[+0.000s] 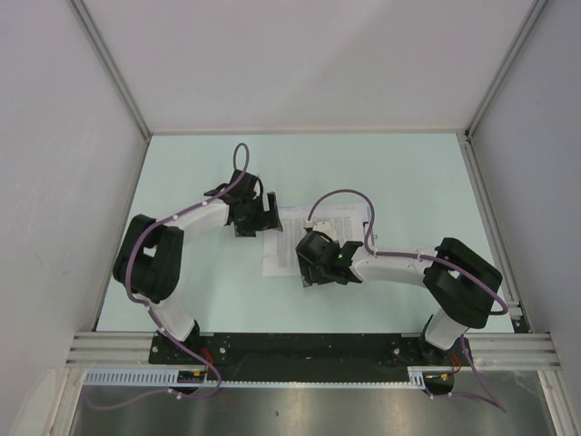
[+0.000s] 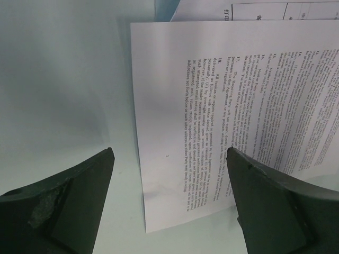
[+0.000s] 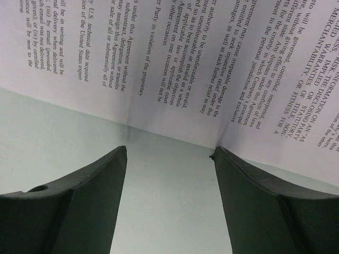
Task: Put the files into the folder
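Note:
The files [image 1: 295, 238] are white printed sheets lying roughly stacked on the pale mint table [image 1: 408, 182], between the two arms. My left gripper [image 1: 253, 221] is at their left edge. In the left wrist view it [image 2: 169, 153] is open, its jaws wide over a sheet's [image 2: 212, 106] near corner. My right gripper [image 1: 314, 271] hangs at the stack's near edge. It [image 3: 169, 152] is open with bare table between the jaws, and a sheet [image 3: 275, 106] bends up at the right fingertip [image 3: 220, 159]. A pale-blue patch [image 2: 165, 9] beyond the sheets may be the folder.
Grey walls [image 1: 54, 136] with metal posts enclose the table on three sides. An aluminium rail [image 1: 300, 350] with the arm bases runs along the near edge. Purple cables [image 1: 340, 195] loop above both arms.

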Available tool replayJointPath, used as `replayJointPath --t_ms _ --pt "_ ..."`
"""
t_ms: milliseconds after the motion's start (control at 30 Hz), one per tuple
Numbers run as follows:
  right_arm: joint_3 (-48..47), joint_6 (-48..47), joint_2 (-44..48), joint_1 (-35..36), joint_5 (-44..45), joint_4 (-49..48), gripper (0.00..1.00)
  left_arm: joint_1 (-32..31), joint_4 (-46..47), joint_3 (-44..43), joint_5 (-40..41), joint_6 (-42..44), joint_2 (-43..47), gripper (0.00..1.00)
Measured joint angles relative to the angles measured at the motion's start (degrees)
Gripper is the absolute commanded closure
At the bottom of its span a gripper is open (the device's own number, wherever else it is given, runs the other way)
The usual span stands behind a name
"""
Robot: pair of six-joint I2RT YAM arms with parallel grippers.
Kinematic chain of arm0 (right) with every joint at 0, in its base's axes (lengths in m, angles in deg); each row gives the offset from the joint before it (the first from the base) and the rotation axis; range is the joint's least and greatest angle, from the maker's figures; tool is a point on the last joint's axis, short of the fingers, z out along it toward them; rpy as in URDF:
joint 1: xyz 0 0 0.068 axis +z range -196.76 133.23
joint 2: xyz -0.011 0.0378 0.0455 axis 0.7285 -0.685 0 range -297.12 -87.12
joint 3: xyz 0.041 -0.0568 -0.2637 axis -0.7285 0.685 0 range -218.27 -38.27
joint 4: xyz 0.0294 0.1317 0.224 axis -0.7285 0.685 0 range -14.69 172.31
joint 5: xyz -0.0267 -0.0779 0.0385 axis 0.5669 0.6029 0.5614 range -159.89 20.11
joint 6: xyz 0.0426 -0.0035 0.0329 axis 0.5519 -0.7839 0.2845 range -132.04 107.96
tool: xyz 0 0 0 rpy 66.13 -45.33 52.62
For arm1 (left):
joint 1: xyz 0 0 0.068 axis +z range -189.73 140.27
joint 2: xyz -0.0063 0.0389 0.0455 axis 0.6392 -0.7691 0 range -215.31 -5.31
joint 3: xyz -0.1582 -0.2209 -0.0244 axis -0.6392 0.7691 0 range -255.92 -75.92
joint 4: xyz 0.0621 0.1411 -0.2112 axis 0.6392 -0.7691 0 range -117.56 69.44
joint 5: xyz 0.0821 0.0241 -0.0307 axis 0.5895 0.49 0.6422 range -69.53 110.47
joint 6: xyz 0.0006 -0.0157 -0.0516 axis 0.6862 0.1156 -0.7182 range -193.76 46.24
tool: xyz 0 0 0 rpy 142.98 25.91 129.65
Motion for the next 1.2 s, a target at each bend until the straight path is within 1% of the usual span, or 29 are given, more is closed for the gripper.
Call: replayJointPath --t_ms 267,700,1000,1200 --pt "0.0 -1.68 -0.04 -1.99 0.17 -0.13 0.28 0.0 1.88 -0.5 -2.49 -0.68 -3.52 0.07" --pt "0.02 -2.8 -0.04 -3.06 -0.46 -0.57 0.27 0.0 2.34 -7.89 -2.71 -0.85 -9.51 0.07" --pt "0.02 -2.97 -0.09 -3.06 -0.94 -0.98 0.27 0.0 1.86 -10.01 -2.73 -0.83 -10.99 0.07" --pt "0.02 -2.95 0.24 -3.04 -1.57 -0.72 0.25 0.0 1.36 -10.78 -2.64 -0.81 -11.5 0.05"
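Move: The middle of the loose top file lies about 14 cm to the left hand's right, some 3 cm back and 3 cm below it. From the low right hand, that middle is roughly 10 cm ahead and 2 cm to the left. The blue folder beneath has its middle about 2 cm farther out and 2 cm farther right than the file's middle. Left hand dips, then sweeps about 5 cm forward-right, fingers open, while right hand pushes file's near edge forward. ##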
